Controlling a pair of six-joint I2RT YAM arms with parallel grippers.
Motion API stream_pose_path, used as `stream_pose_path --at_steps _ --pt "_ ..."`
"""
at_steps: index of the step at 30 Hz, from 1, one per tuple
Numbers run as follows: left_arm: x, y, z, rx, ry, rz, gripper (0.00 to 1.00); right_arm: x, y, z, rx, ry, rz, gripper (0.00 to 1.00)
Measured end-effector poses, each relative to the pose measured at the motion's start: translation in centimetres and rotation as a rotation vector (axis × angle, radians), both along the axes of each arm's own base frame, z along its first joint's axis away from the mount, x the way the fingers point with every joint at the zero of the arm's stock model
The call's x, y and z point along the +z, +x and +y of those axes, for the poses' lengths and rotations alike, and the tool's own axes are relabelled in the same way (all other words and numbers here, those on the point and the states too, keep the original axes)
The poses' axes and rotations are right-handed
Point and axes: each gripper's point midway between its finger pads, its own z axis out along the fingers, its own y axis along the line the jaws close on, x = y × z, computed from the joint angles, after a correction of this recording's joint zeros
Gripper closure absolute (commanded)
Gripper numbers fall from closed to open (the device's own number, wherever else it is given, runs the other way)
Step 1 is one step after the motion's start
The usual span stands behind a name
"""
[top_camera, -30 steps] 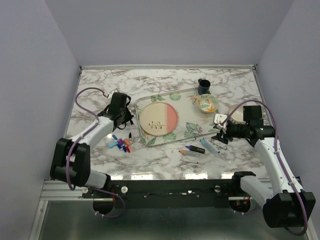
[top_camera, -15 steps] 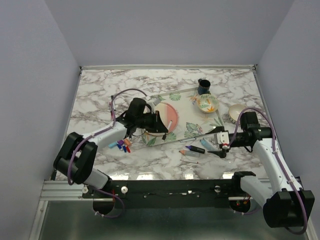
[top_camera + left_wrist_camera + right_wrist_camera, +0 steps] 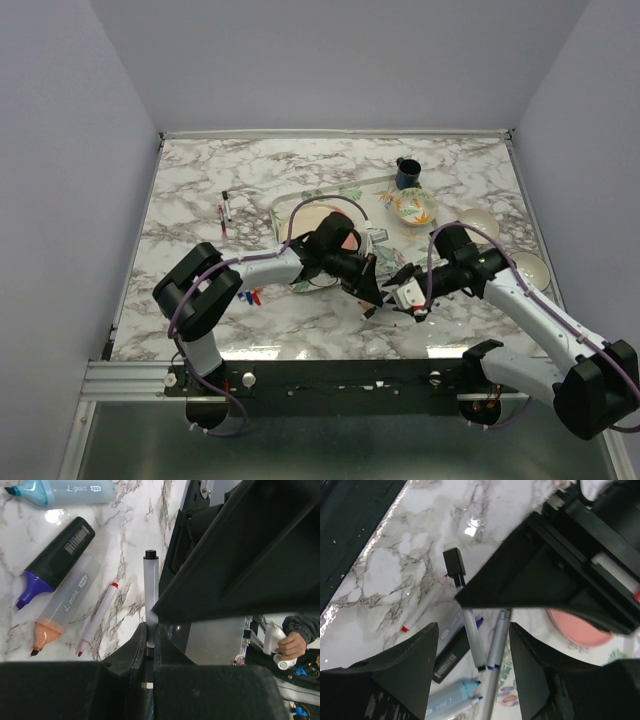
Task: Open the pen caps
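My left gripper [image 3: 150, 630] is shut on a thin white-barrelled pen [image 3: 150, 582] whose black end points away from it, above the front right of the table. The right gripper [image 3: 472, 642] is open, and that pen's barrel [image 3: 474, 639] runs between its spread fingers without either pad touching it. In the top view the two grippers, left [image 3: 368, 288] and right [image 3: 408, 293], nearly meet. A few loose pen caps [image 3: 249, 296], blue and red, lie on the marble beside the left arm. Under the grippers lie a light-blue highlighter [image 3: 65, 492], a purple one [image 3: 55, 560], an orange one [image 3: 60, 605] and a red thin marker [image 3: 97, 617].
A leaf-print tray [image 3: 285, 205] holds a pink and cream plate [image 3: 335, 232] under the left arm. A patterned bowl [image 3: 413, 206] and dark cup [image 3: 407, 173] stand behind. Two pale bowls [image 3: 480, 222] sit at the right. Two thin pens [image 3: 225, 212] lie at the left.
The left arm has swung from the table's left across the plate to the front right, carrying the pen. The right arm has moved left to meet it. Two pens at the left are uncovered.
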Motion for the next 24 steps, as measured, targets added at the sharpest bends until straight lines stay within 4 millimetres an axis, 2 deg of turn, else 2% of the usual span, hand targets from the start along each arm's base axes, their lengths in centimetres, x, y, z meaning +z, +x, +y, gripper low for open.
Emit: stream_pose_path --at_steps 4,6,9,10,11,14,15,18,24 --pt "-0.4 -0.7 -0.3 -0.024 0.005 0.015 1.0 -3.0 -1.1 1.0 0.042 -0.114 -0.009 0.53" --pt "-0.3 -0.8 -0.4 -0.027 0.004 0.018 1.0 -3.7 -0.8 1.0 0.033 -0.151 -0.016 0.6" --pt "-0.2 -0.7 -0.4 -0.029 -0.002 0.015 1.0 -4.4 -0.3 1.1 0.015 -0.189 -0.027 0.78" --pt "-0.2 -0.7 -0.4 -0.028 -0.003 0.015 1.0 -4.5 -0.2 1.1 0.01 -0.197 -0.03 0.95" --pt "-0.2 -0.7 -0.4 -0.028 -0.003 0.014 0.99 -4.5 -0.1 1.2 0.009 -0.198 -0.036 0.99" --pt "-0.4 -0.8 -0.3 -0.028 0.002 0.017 0.8 -4.9 -0.2 1.2 0.002 -0.213 -0.023 0.99" --pt "-0.5 -0.8 -0.3 -0.026 0.003 0.018 0.7 -4.9 -0.3 1.2 0.0 -0.217 -0.018 0.99" --pt "-0.6 -0.7 0.3 0.002 0.008 0.003 0.55 -5.1 -0.3 1.3 -0.018 -0.224 0.005 0.99" --pt "1.9 0.0 2.0 0.06 -0.045 -0.062 0.49 -5.2 -0.3 1.0 -0.061 -0.236 0.04 0.99"
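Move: The marker is held in the left fingers by the cap's edge, lying crosswise with its tail to the robot's right. Its middle is about 3 cm right of the left hand, level with it. From the open right hand, the middle is about 5 cm below and 1 cm left. On the table, roughly 13 cm below the right hand, lie the red pen 1 cm ahead and 3 cm left, the orange highlighter 4 cm ahead and 2 cm left, and the purple highlighter 7 cm straight ahead. The right fingers pinch the marker's grey barrel: the right hand sinks about 5 cm onto it, tipping some 15 degrees further down, and shuts while the left hand keeps the cap end almost still. Only then do the left fingers open about halfway and let go, that hand backing off about 2 cm up and left. ##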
